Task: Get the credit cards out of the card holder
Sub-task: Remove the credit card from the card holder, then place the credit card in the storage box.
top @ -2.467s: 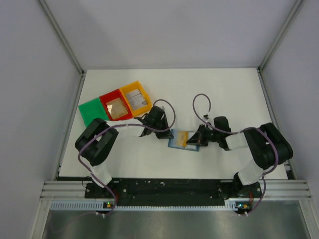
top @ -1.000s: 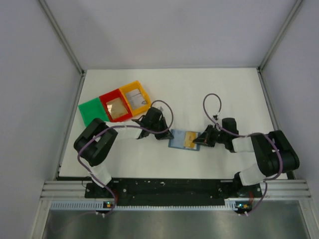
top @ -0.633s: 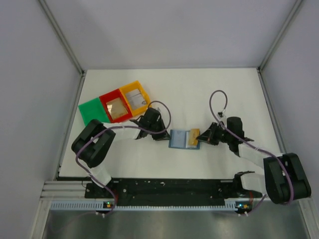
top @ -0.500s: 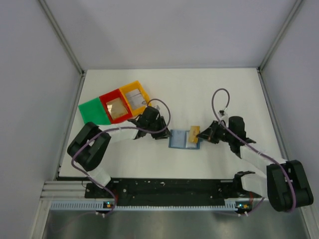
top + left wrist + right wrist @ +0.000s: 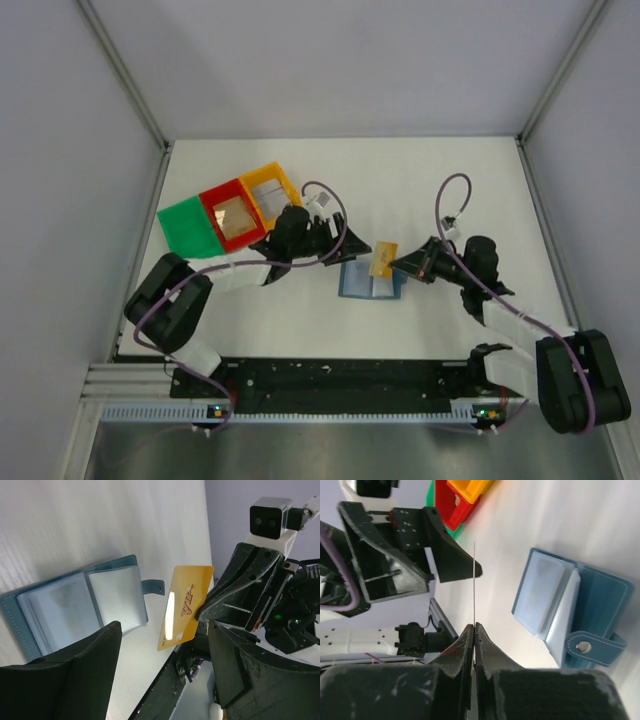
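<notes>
The blue card holder (image 5: 370,282) lies open on the white table, its pale inner pockets (image 5: 75,602) facing up. My right gripper (image 5: 398,264) is shut on a gold credit card (image 5: 382,260) and holds it in the air just above the holder's right edge. The left wrist view shows the gold card (image 5: 185,607) face on. In the right wrist view the card (image 5: 474,580) is only a thin edge rising from the gripper (image 5: 474,626). My left gripper (image 5: 338,248) hovers open by the holder's upper left, with nothing between its fingers (image 5: 75,680).
Green (image 5: 190,225), red (image 5: 215,200) and yellow (image 5: 290,190) trays sit in a row at the back left. The red and yellow ones each hold a card. The holder's snap strap (image 5: 590,642) sticks out toward the right arm.
The right gripper drew the gold card out of the holder and lifted it up. The left gripper let go of the holder's left edge, opened and rose.
</notes>
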Robot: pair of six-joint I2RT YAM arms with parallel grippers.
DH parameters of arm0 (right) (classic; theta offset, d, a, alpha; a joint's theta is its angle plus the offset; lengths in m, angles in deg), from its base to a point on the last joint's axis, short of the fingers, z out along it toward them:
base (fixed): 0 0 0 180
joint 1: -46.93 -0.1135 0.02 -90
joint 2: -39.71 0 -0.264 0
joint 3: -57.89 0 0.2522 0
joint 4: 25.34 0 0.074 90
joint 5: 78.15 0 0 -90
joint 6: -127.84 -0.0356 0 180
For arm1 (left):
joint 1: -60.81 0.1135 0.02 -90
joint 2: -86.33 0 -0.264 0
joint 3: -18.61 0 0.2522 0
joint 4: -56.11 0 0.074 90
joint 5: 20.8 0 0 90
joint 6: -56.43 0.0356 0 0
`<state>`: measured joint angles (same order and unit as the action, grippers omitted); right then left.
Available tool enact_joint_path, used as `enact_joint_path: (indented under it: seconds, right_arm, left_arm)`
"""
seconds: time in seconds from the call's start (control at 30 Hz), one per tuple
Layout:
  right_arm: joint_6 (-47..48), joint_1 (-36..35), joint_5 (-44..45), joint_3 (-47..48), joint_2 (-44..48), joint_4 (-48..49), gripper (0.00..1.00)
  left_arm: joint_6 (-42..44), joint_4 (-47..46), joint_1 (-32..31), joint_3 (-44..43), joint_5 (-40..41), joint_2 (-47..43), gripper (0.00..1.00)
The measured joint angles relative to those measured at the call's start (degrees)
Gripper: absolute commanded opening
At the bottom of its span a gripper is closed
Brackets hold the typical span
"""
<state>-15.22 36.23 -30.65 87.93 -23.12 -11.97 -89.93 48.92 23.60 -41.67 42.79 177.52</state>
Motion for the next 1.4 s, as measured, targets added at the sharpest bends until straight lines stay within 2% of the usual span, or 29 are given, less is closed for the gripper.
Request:
enact_joint_path:
  seconds: [0.13,0.4,0.5,0.7,0.77,0.8,0.93,1.0,1.03,1.07,1.27,1.4]
  right_arm:
    - [-3.80,0.00,-1.14,-0.50,0.09,5.75,0.00]
    - [-8.55,0.00,-2.69,-0.55,0.09,13.29,0.00]
    - [-9.62,0.00,-3.17,-0.55,0.09,14.95,0.00]
    - [-10.88,0.02,-3.80,-0.96,0.09,17.40,0.00]
    - [-11.06,0.02,-3.58,-1.36,0.09,17.33,0.00]
    - [-11.13,0.11,-3.52,-1.68,0.09,17.31,0.04]
    - [-10.23,0.26,-4.46,-1.68,0.09,16.31,0.46]
    - [-8.94,0.26,-5.49,-1.49,0.13,14.84,0.56]
    - [-8.28,0.26,-5.81,-1.42,0.24,13.92,0.66]
    - [-7.39,0.26,-6.08,-1.18,0.55,12.41,0.71]
    - [2.54,0.28,-5.05,3.91,4.68,-3.82,0.88]
    - [10.56,0.26,-2.80,7.87,7.06,-13.51,0.91]
  left_arm:
    - [-3.02,-7.65,-0.33,2.08,-3.56,1.73,0.66]
    - [-5.01,-15.28,-1.88,2.12,-6.25,2.43,0.54]
    - [-5.66,-17.31,-1.90,2.08,-6.88,2.49,0.40]
    - [-6.82,-20.92,-1.88,2.08,-7.43,2.84,0.00]
    - [-6.93,-22.18,-1.88,2.08,-8.07,2.84,0.00]
    - [-6.84,-22.69,-1.88,2.08,-8.35,2.78,0.00]
    - [-3.93,-20.87,-1.88,2.03,-8.66,2.23,0.00]
    - [-0.17,-17.07,-1.81,1.81,-8.44,0.98,0.00]
    - [2.56,-13.62,-1.68,1.42,-8.15,-0.13,0.00]
    - [6.51,-8.37,-1.49,0.55,-7.43,-1.66,0.00]
    - [28.55,19.78,2.36,-10.16,0.61,-9.64,0.00]
    - [40.39,36.20,7.85,-16.61,6.80,-12.92,0.00]
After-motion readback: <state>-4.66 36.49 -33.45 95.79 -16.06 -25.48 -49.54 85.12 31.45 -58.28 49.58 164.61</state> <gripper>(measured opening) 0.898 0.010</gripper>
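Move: The yellow card, already out of its pocket in the right fingers, has its middle about 3 cm left and 1 cm ahead of the right hand, at its height. From the open left hand, that card lies some 7 cm right and 2 cm back, level with it. The open card holder is on the table 12 cm below the left hand, 5 cm right and 2 cm back of it; the yellow box stands roughly 19 cm ahead, 21 cm left and 11 cm below. The left hand reaches right, slightly back and up about 5 cm and closes on the free left end of the yellow card, while the right hand keeps its pinch and rises about 5 cm with the card. The right fingers then open wide and let go, and the left hand carries the card some 12 cm left and 6 cm forward towards the yellow box, wrist swinging round some 40 degrees. ##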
